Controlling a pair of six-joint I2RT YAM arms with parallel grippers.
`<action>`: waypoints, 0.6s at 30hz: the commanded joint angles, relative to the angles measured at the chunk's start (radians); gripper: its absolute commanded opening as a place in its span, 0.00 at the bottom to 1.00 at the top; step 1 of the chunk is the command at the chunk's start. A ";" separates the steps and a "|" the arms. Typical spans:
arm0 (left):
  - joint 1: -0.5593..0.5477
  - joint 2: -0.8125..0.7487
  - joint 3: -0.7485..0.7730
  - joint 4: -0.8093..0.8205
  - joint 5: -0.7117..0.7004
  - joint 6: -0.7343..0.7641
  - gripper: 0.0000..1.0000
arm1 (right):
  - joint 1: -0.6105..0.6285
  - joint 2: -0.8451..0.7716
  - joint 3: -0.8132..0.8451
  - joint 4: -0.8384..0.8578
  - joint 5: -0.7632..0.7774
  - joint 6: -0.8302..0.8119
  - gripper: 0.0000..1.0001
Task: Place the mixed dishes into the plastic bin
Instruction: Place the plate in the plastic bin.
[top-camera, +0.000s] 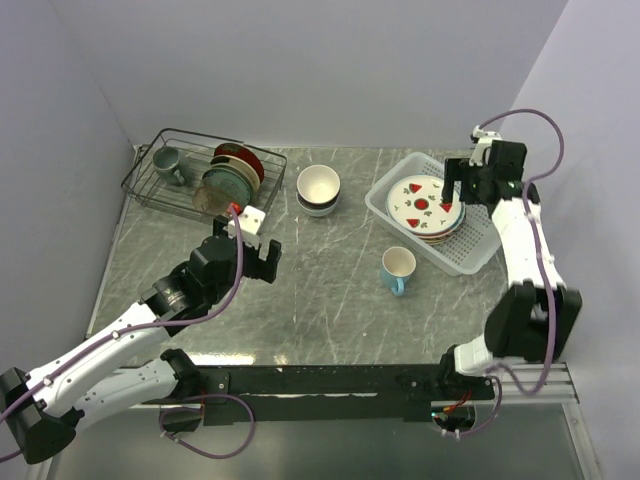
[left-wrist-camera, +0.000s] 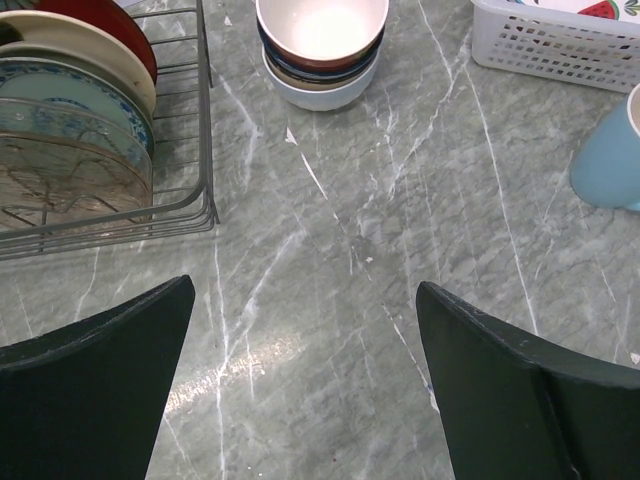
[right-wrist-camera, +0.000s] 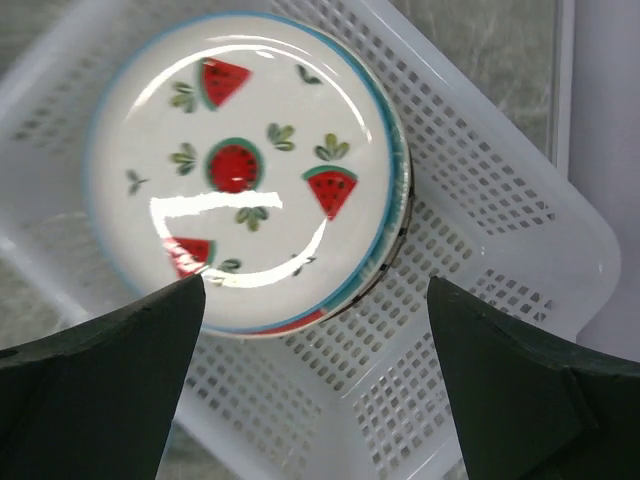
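Note:
The white plastic bin (top-camera: 470, 250) (right-wrist-camera: 480, 290) (left-wrist-camera: 560, 45) stands at the right of the table with a stack of plates in it. On top lies the white watermelon plate (top-camera: 422, 203) (right-wrist-camera: 240, 170). My right gripper (top-camera: 468, 182) (right-wrist-camera: 315, 330) hangs open above the bin's near part, nothing between its fingers. A stack of bowls (top-camera: 319, 190) (left-wrist-camera: 320, 45) sits mid-table, cream inside. The light blue mug (top-camera: 397, 270) (left-wrist-camera: 607, 160) stands in front of the bin. My left gripper (top-camera: 255, 258) (left-wrist-camera: 305, 330) is open over bare table, short of the bowls.
A black wire rack (top-camera: 160, 190) (left-wrist-camera: 205, 170) at the back left holds upright plates (top-camera: 232, 175) (left-wrist-camera: 75, 130) and a grey-green mug (top-camera: 166, 160). Walls close in on the left, back and right.

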 joint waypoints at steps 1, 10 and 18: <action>0.010 -0.010 0.004 0.044 0.006 -0.016 0.99 | 0.008 -0.206 -0.136 0.113 -0.155 -0.061 1.00; 0.010 0.007 0.017 0.009 0.005 -0.083 0.99 | -0.046 -0.575 -0.405 0.259 -0.332 -0.038 1.00; 0.010 -0.039 0.023 -0.066 0.098 -0.291 0.99 | -0.193 -0.738 -0.587 0.391 -0.569 0.089 1.00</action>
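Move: The watermelon plate already lies on the stack in the bin, roughly 4 cm ahead of the empty right hand, 6 cm to its left and 11 cm below; the bin's middle is about 1 cm ahead, 3 cm left and 14 cm down. The blue mug stands about 9 cm back and 12 cm left, the bowls 6 cm ahead and 30 cm left, both about 13 cm down. From the left hand the plate lies some 18 cm ahead, 36 cm right and 14 cm lower. With nothing between its fingers, the right hand keeps backing away from the watermelon plate, drawing about 11 cm towards its base while rising some 6 cm and drifting about 5 cm left, quick at first and easing off towards the end. As it withdraws, the wrist tips the fingers up by some 25 degrees until they point nearly level, and turns them a little counter-clockwise; the fingers stay wide open and touch neither plate nor bin. ##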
